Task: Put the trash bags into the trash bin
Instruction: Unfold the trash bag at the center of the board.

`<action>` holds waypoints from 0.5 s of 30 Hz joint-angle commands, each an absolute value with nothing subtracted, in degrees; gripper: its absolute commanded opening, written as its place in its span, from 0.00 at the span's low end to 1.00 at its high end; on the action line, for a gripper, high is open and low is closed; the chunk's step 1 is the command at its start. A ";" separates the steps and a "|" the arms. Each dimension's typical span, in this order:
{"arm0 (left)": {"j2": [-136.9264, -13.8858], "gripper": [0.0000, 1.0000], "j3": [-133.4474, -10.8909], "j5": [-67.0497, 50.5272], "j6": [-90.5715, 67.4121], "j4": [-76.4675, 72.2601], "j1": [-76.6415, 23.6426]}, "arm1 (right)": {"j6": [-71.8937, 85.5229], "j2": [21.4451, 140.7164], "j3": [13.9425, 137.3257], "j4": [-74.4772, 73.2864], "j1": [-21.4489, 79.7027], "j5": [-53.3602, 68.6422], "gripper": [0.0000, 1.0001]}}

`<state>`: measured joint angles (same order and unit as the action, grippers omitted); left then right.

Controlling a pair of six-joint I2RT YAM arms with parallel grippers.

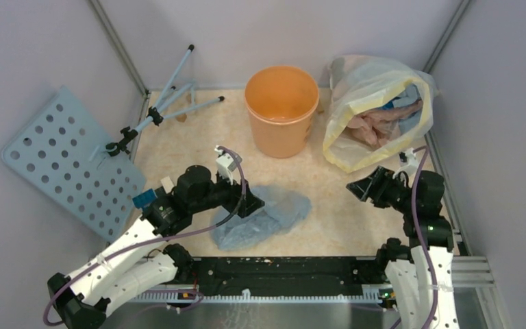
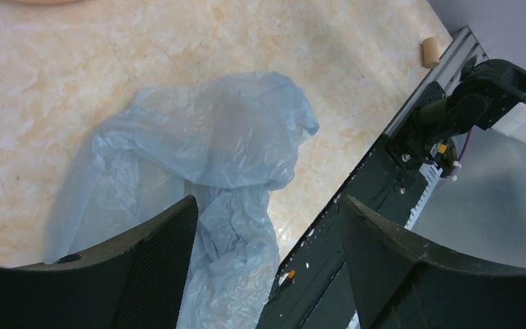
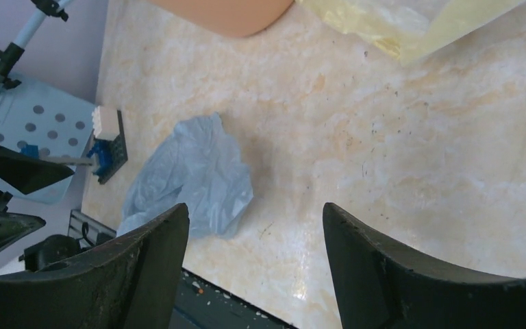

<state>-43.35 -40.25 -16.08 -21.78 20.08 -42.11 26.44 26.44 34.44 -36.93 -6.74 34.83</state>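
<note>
A crumpled, translucent grey-blue trash bag lies flat on the table between the two arms. My left gripper hovers over the bag's left part, open. In the left wrist view the trash bag spreads under my left gripper, a fold of it lying between the wide-apart fingers, which do not pinch it. The orange trash bin stands upright at the back centre. My right gripper is to the right of the bag, open over bare table. In the right wrist view the trash bag lies left of my right gripper.
A big clear bag with yellow edges, stuffed with cloth, leans right of the bin. A perforated blue-grey panel and a tripod stand at the left wall. A black rail runs along the table's near edge.
</note>
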 commanded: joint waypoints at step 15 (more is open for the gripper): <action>-44.59 0.79 -37.09 -18.71 -23.43 24.28 -42.29 | 30.49 44.85 26.84 -13.01 25.84 24.63 0.70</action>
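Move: The blue trash bag lies spread on the board almost straight under the left gripper, its middle some 20 cm below. From the right gripper that middle is about 25 cm to the left, 3 cm back and 18 cm down. The orange bin stands roughly 25 cm ahead of the left gripper and 7 cm to its right; the filled white bag is about 24 cm ahead of the right gripper and 10 cm to its right. Swing the right gripper left and down together, about 8 cm across and 7 cm lower, towards the right-hand end of the blue trash bag, turning it some 20 degrees counter-clockwise and tipping the fingers further down. Meanwhile ease the left gripper down over the bag, drawing back slightly. Keep both grippers open, still clear of the plastic. ##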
